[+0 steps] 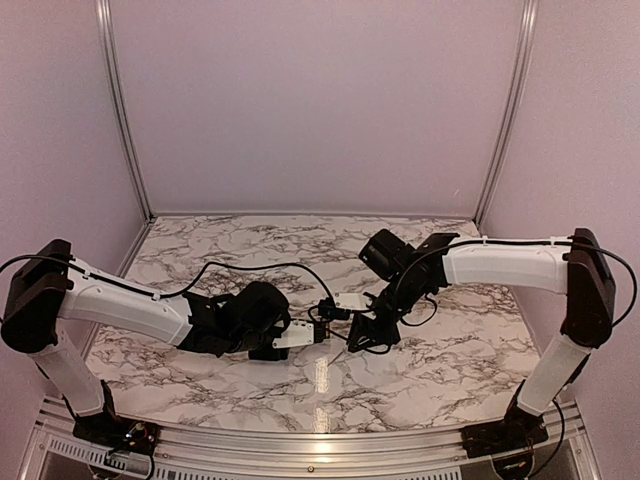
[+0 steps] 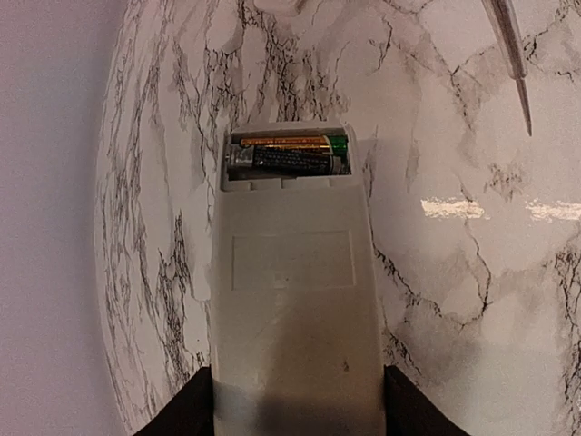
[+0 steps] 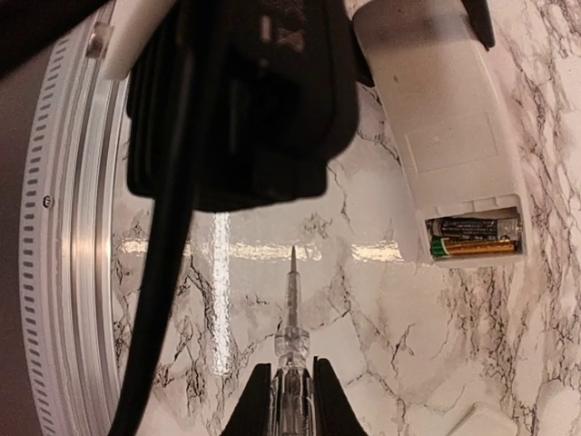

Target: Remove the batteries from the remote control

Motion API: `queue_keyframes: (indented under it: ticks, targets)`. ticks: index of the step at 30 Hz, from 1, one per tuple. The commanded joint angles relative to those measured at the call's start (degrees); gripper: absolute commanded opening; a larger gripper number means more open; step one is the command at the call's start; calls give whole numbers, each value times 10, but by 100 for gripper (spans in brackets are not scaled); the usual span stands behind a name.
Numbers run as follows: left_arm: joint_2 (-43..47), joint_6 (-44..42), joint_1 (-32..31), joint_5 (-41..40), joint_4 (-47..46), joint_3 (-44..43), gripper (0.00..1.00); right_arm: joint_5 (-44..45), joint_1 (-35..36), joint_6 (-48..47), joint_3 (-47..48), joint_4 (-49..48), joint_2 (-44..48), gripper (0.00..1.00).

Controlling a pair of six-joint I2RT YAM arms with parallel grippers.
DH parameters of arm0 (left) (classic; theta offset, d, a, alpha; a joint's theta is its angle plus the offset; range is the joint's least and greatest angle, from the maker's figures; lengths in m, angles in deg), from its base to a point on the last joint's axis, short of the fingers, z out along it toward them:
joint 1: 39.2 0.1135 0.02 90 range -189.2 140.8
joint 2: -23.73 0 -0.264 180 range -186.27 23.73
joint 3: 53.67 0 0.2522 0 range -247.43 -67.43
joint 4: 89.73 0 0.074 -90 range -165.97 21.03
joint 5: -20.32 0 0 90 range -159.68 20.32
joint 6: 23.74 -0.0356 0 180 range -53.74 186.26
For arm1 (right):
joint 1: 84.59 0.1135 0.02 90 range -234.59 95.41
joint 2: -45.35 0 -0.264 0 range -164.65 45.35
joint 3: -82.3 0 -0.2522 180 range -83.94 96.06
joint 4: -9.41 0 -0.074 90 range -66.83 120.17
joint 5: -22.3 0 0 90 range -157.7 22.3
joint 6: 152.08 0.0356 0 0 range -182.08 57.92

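The remote control (image 2: pixel 292 300) is a flat white bar, held at its near end by my shut left gripper (image 2: pixel 298 404) just above the marble table. Its compartment is open and the batteries (image 2: pixel 286 154), one dark and one gold with a green end, lie side by side inside. In the right wrist view the remote (image 3: pixel 445 118) and the batteries (image 3: pixel 474 235) lie to the upper right. My right gripper (image 3: pixel 292 400) is shut on a clear pointed tool (image 3: pixel 291 318), its tip off to the side of the remote. From above, the left gripper (image 1: pixel 275 335) and right gripper (image 1: pixel 368 328) face each other.
The small flat white cover piece (image 1: pixel 350 301) lies on the marble table (image 1: pixel 430 370) just behind the grippers, and shows in the right wrist view (image 3: pixel 486 420). The left arm's black wrist and cable (image 3: pixel 236 91) hang close in front of the right wrist camera. Walls enclose the table.
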Motion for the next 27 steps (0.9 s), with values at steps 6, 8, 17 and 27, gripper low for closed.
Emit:
queue_keyframes:
  ticks: [6,8,17,27]
  targets:
    - [1,20,3,10,-30,-13,38,46,-7,26,1,-32,44,0]
    - [2,24,3,13,-29,-11,38,59,-12,26,6,-35,46,0]
    - [8,32,3,31,-11,-13,38,103,-25,33,41,-46,22,0]
    - [8,42,3,40,5,-20,38,123,-28,45,70,-54,-1,0]
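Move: Ahead of the right hand, which already holds the screwdriver, the batteries lie in the open end of the remote, about 7 cm forward, 6 cm to its left and 5 cm lower. The remote's middle is some 4 cm farther left and a centimetre nearer than the batteries. The battery cover lies on the table about 10 cm ahead, 4 cm right and 9 cm below. From the left hand, gripping the remote, the batteries are about 8 cm right, 4 cm ahead and 3 cm lower. Swinging the screwdriver forward over the open compartment, the right hand travels about 6 cm forward and rises some 3 cm, tilting its fingertips outward by roughly 15 degrees. It keeps the handle gripped as the tip comes to the black battery, seemingly just touching it. The left hand goes on holding the remote nearly still. ##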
